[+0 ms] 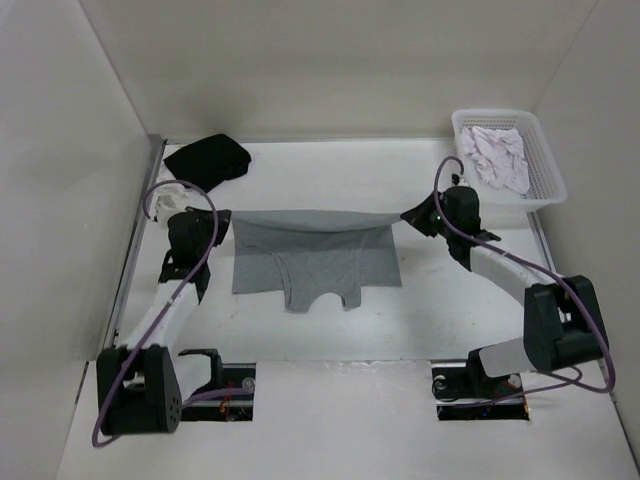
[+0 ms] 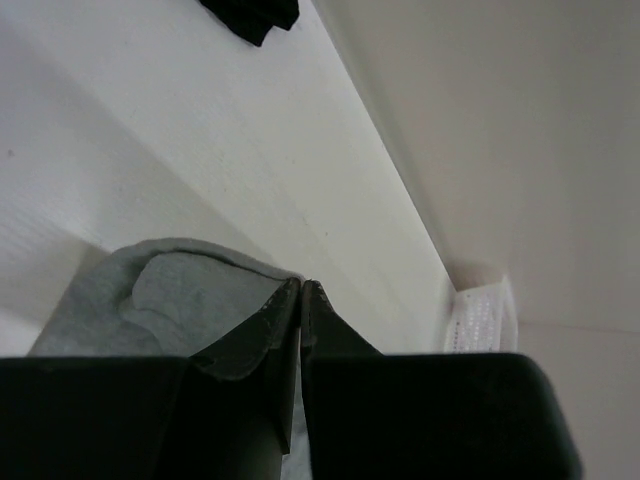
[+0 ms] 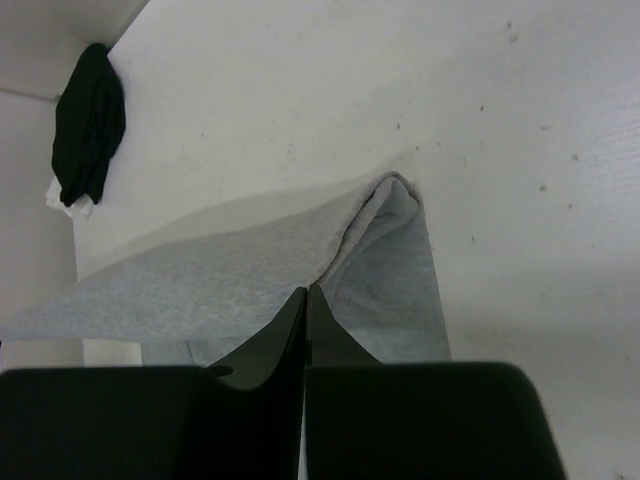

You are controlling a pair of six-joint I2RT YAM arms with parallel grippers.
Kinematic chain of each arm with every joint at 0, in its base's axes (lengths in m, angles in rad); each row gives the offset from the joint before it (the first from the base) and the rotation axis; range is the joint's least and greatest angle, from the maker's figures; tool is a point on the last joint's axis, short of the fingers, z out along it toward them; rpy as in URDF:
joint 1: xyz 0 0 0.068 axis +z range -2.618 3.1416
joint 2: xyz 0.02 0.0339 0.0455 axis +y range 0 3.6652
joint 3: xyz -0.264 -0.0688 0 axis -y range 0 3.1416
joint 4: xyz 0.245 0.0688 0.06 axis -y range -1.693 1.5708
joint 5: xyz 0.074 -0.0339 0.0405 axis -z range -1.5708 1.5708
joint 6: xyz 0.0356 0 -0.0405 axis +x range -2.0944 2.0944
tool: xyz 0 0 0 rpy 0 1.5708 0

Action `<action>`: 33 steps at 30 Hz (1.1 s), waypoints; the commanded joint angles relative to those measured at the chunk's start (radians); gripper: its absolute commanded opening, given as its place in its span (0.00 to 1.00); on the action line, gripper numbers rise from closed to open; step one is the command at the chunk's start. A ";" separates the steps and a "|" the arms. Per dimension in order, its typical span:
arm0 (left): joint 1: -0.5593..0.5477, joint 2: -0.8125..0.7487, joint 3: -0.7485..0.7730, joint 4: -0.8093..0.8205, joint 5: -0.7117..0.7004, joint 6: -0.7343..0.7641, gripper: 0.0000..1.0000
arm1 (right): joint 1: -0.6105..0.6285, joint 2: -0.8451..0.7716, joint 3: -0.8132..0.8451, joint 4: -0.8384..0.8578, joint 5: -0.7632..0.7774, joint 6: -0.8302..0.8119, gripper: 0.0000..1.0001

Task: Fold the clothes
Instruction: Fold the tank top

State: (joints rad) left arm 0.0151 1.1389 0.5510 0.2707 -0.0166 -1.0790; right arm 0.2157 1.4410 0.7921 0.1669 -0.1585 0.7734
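The clothes, a grey T-shirt (image 1: pixel 315 255), lie in the middle of the table with the far edge lifted and stretched taut between the two grippers. My left gripper (image 1: pixel 222 217) pinches the far left corner, and in the left wrist view its fingers (image 2: pixel 301 285) are shut on the grey fabric (image 2: pixel 150 300). My right gripper (image 1: pixel 410 215) holds the far right corner. In the right wrist view it (image 3: pixel 306 290) is shut on the shirt (image 3: pixel 220 270), which creases up to a fold beyond the tips. The neckline faces the near edge.
A black garment (image 1: pixel 207 158) lies bunched at the far left corner. A white basket (image 1: pixel 545 165) holding a pale cloth (image 1: pixel 498 152) stands at the far right. White walls close in the table on three sides.
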 commanded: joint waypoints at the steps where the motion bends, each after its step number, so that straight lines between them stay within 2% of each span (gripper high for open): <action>1: 0.030 -0.170 -0.094 -0.045 0.052 0.010 0.01 | -0.002 -0.105 -0.091 0.095 -0.009 0.021 0.01; 8: 0.160 -0.591 -0.252 -0.353 0.202 0.042 0.01 | 0.006 -0.306 -0.306 0.072 -0.009 0.023 0.01; 11: 0.158 -0.677 -0.275 -0.462 0.247 0.044 0.01 | 0.009 -0.384 -0.373 0.037 0.008 0.033 0.00; 14: 0.121 -0.726 -0.312 -0.539 0.238 0.034 0.01 | 0.020 -0.418 -0.412 0.011 0.014 0.064 0.00; 18: 0.102 -0.771 -0.330 -0.680 0.155 0.047 0.01 | 0.029 -0.453 -0.473 -0.023 0.017 0.089 0.00; 22: 0.052 -0.710 -0.277 -0.771 -0.020 0.062 0.00 | 0.058 -0.485 -0.522 -0.056 0.004 0.131 0.00; 25: 0.084 -0.702 -0.260 -0.780 -0.052 0.060 0.02 | 0.087 -0.542 -0.548 -0.102 -0.004 0.168 0.01; 28: 0.139 -0.754 -0.243 -0.769 -0.043 0.065 0.11 | 0.106 -0.597 -0.550 -0.162 0.025 0.176 0.10; 31: 0.142 -0.728 -0.194 -0.739 -0.077 0.096 0.25 | 0.118 -0.631 -0.531 -0.213 0.080 0.161 0.25; 33: 0.139 -0.702 -0.149 -0.690 -0.086 0.123 0.29 | 0.148 -0.646 -0.502 -0.236 0.112 0.133 0.31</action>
State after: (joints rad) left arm 0.1516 0.4171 0.3077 -0.5079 -0.0570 -1.0065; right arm 0.3317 0.8165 0.2401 -0.0257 -0.1127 0.9230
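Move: Both shut grippers already hold the tank top's hem corners, raised some 10 cm, and are taking the hem back over its shoulder straps. The straps' middle lies about 18 cm back, 21 cm right and 11 cm below the left hand; from the right hand, 18 cm back, 19 cm left, 9 cm below. The black cloth sits roughly 16 cm ahead and 6 cm left of the left hand; the basket is around 16 cm ahead and 27 cm right of the right hand. Back towards the robot both hands draw the held hem, about 16 cm, over the lower layer towards the straps. The right sinks as it goes; the left travels nearly level first, then dips some 11 cm, tipping down about 20 degrees. Near the table both open and let go of the corners, and the left rises a little and drifts outward, left. ##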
